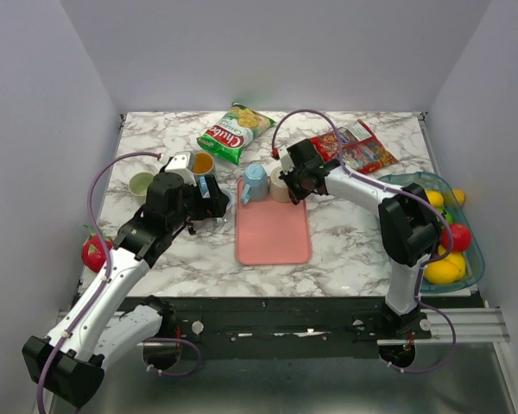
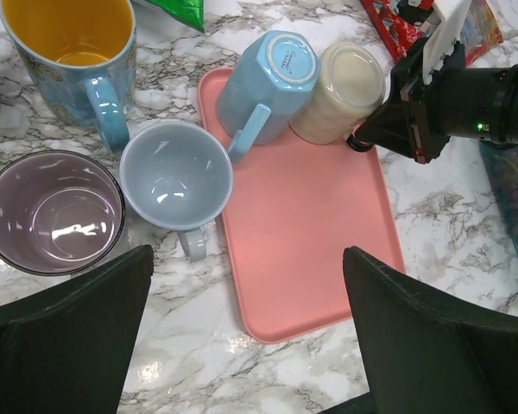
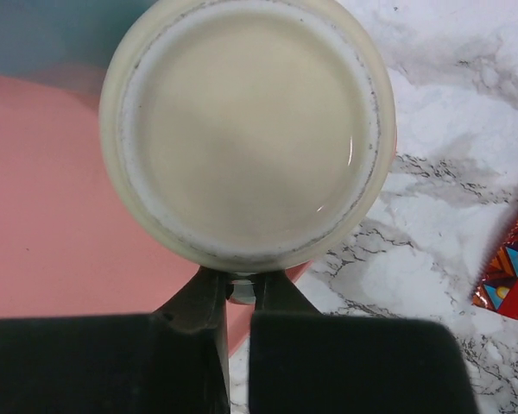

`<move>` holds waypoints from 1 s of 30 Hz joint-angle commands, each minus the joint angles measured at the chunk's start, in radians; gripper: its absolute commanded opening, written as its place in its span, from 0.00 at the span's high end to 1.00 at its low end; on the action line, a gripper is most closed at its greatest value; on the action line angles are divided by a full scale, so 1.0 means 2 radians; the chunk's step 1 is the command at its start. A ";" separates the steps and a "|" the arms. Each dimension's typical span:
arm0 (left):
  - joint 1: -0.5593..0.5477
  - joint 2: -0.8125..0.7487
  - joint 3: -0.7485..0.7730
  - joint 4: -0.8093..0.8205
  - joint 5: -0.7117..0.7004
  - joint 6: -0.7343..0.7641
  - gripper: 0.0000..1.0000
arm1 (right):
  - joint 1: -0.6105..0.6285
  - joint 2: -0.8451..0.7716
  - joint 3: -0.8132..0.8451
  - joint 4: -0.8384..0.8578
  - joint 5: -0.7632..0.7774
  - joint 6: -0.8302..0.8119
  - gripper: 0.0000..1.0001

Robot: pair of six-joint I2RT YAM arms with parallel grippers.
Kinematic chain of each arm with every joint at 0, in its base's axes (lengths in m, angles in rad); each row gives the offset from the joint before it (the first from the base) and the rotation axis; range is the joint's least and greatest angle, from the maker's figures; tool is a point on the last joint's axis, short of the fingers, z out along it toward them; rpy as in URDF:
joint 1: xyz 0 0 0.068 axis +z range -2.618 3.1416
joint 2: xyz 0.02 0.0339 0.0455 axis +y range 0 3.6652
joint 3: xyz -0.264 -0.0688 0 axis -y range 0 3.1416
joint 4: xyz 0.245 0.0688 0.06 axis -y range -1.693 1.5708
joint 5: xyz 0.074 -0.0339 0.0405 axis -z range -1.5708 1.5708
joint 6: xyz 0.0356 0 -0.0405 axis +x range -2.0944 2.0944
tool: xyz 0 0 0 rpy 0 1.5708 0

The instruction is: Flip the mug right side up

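A cream mug (image 1: 280, 187) (image 2: 338, 90) (image 3: 246, 129) stands upside down at the far right corner of the pink tray (image 1: 274, 237) (image 2: 302, 250) (image 3: 43, 216), its flat base up. My right gripper (image 1: 290, 181) (image 2: 359, 141) (image 3: 242, 289) reaches it from the right and is shut on the mug's handle, which is mostly hidden under the rim. A blue mug (image 1: 254, 181) (image 2: 268, 82) stands upside down beside it, touching it. My left gripper (image 1: 217, 197) (image 2: 248, 259) hovers open just left of the tray, holding nothing.
Left of the tray stand upright mugs: pale blue (image 2: 176, 177), purple (image 2: 52, 211) and yellow-lined (image 2: 69, 52). A green cup (image 1: 142, 183) is further left. A chips bag (image 1: 235, 131) and a candy bag (image 1: 358, 147) lie at the back. A fruit bowl (image 1: 427, 183) sits on the right.
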 commanded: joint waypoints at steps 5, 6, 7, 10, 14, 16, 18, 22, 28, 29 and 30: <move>0.005 0.003 -0.008 0.013 0.011 0.004 0.01 | -0.003 -0.025 -0.015 0.022 0.026 0.013 1.00; 0.004 0.003 -0.008 0.013 0.024 0.004 0.01 | -0.002 -0.030 -0.020 0.025 0.028 0.015 1.00; 0.004 0.003 -0.008 0.013 0.024 0.004 0.01 | -0.002 -0.036 -0.023 0.026 0.028 0.018 1.00; 0.004 0.002 -0.008 0.013 0.028 0.002 0.01 | -0.002 -0.079 -0.043 0.035 0.026 0.033 1.00; 0.004 0.001 -0.008 0.019 0.049 0.001 0.01 | -0.003 -0.148 -0.068 0.039 0.009 0.062 1.00; 0.004 -0.002 -0.009 0.026 0.069 -0.003 0.01 | -0.002 -0.195 -0.084 0.040 -0.002 0.070 1.00; 0.004 -0.004 -0.013 0.041 0.090 -0.003 0.01 | -0.002 -0.230 -0.095 0.043 -0.020 0.077 1.00; 0.004 -0.027 -0.035 0.097 0.170 -0.009 0.01 | -0.002 -0.317 -0.122 0.061 -0.051 0.110 1.00; -0.002 -0.061 -0.088 0.283 0.316 -0.086 0.01 | -0.002 -0.456 -0.157 0.137 -0.141 0.210 0.99; -0.005 -0.063 -0.092 0.309 0.320 -0.113 0.01 | -0.001 -0.468 -0.157 0.156 -0.162 0.247 0.99; -0.016 -0.064 -0.095 0.348 0.323 -0.121 0.01 | -0.001 -0.483 -0.157 0.162 -0.169 0.266 0.99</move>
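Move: The right fingers already pinch the handle of the upturned cream mug; the mug's middle is about 4 cm ahead and 3 cm left of the right hand, level with it. From that hand the blue mug stands about 11 cm left and 4 cm ahead, the red bag 15 cm right and 13 cm ahead. From the open left hand the cream mug is some 14 cm ahead, 15 cm right, 17 cm below; the pale mug is 9 cm ahead, 1 cm left. Keep the right gripper's pinch on the cream mug's handle, ease it slightly back and right, then lift fast, some 23 cm up and 11 cm back, rolling the hand's left side up about 35 degrees and raising the fingertips. Late in the lift, swing the open left gripper some 7 cm right, a little back and up, turning clockwise, to close in on the raised mug. ##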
